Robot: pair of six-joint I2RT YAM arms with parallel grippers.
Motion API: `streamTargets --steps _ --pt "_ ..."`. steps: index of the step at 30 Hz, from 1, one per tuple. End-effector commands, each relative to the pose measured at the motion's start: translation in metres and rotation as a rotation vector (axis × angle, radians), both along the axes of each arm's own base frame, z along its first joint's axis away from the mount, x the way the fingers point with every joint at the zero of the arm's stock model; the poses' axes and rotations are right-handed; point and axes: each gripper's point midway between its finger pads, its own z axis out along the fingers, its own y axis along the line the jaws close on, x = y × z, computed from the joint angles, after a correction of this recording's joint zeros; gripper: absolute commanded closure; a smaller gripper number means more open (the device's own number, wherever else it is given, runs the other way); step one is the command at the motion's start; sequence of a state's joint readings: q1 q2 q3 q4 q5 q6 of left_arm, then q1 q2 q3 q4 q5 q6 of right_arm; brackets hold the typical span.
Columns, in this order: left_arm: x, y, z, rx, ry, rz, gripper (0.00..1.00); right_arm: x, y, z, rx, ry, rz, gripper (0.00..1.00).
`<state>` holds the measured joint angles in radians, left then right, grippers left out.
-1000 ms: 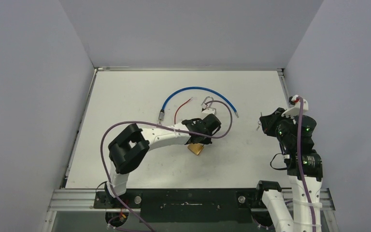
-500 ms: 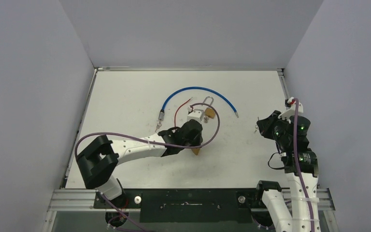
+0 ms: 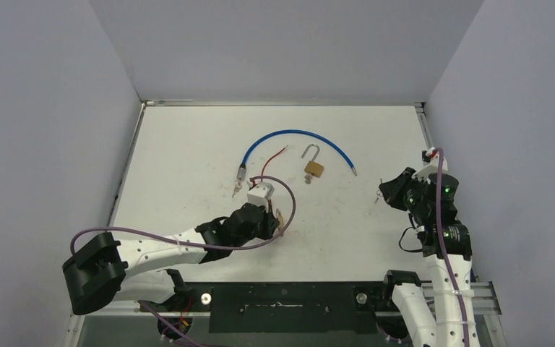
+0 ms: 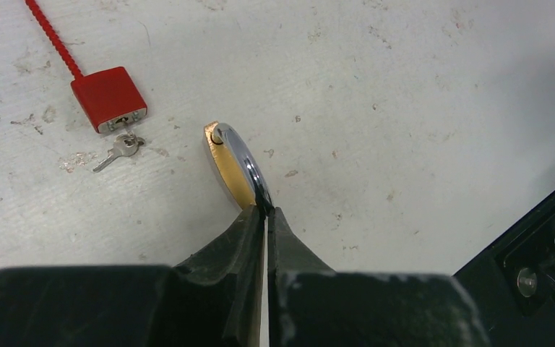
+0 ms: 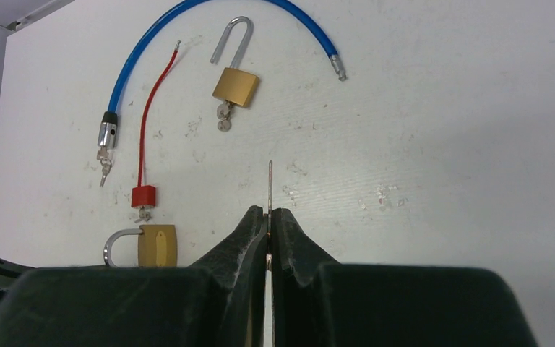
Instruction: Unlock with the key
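My left gripper is shut on the chrome shackle of a brass padlock, which juts out ahead of the fingertips just above the table. The top view puts that gripper at the table's near middle. The right wrist view shows the same padlock side-on at lower left. My right gripper is shut on a thin silver key whose blade points straight out past the tips. It hovers at the right side of the table, well apart from the padlock.
A second brass padlock lies with its long shackle open and keys at its base. A blue cable lock arcs round it. A small red cable lock with a key lies just beyond the left gripper. Walls enclose the table.
The left arm has drawn back toward the near left, carrying its padlock, and uncovered the second padlock. The right gripper has shifted slightly nearer with the key still held.
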<state>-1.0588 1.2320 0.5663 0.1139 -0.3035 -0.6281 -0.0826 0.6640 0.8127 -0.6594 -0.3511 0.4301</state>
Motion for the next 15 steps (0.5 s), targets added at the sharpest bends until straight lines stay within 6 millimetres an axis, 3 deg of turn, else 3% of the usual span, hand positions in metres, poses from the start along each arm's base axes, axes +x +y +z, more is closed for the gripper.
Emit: streamTargets --steps 1,4,11,15 --pt "0.008 -0.006 0.035 -0.095 -0.095 0.005 1.00 0.009 0.005 0.008 0.020 -0.042 0.022 1.00" --pt "0.011 -0.007 0.038 -0.065 -0.094 0.007 0.84 0.010 0.005 0.006 0.021 -0.035 0.022 1.00" --pt "0.017 -0.005 0.033 -0.001 -0.066 0.067 0.25 0.010 0.005 0.003 0.021 -0.027 0.019 1.00" --pt "0.020 -0.003 0.018 0.059 -0.066 0.091 0.15 0.008 0.005 0.002 0.020 -0.026 0.020 1.00"
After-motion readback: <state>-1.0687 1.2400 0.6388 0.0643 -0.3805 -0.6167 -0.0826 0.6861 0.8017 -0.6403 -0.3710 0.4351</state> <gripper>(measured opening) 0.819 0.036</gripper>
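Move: The large brass padlock, upright with its shackle on top, sits almost beneath the left hand's shut fingertips: its middle about 1 cm ahead, 2 cm to the right and 6 cm below. The red cable lock lies roughly 8 cm ahead, 4 cm left, 10 cm down; the small open padlock some 16 cm ahead, 12 cm right, 10 cm down. For the right hand, already pinching a key, the brass padlock is about 23 cm left, 2 cm back, 18 cm lower. Upward by about 2 cm and slightly forward, about 1 cm, the left hand backs off the top of the brass padlock's shackle while its fingers spread from shut to nearly wide open, one to either side above the lock. The wrist hardly turns. The right hand stays almost in place and keeps its pinch on the key. ##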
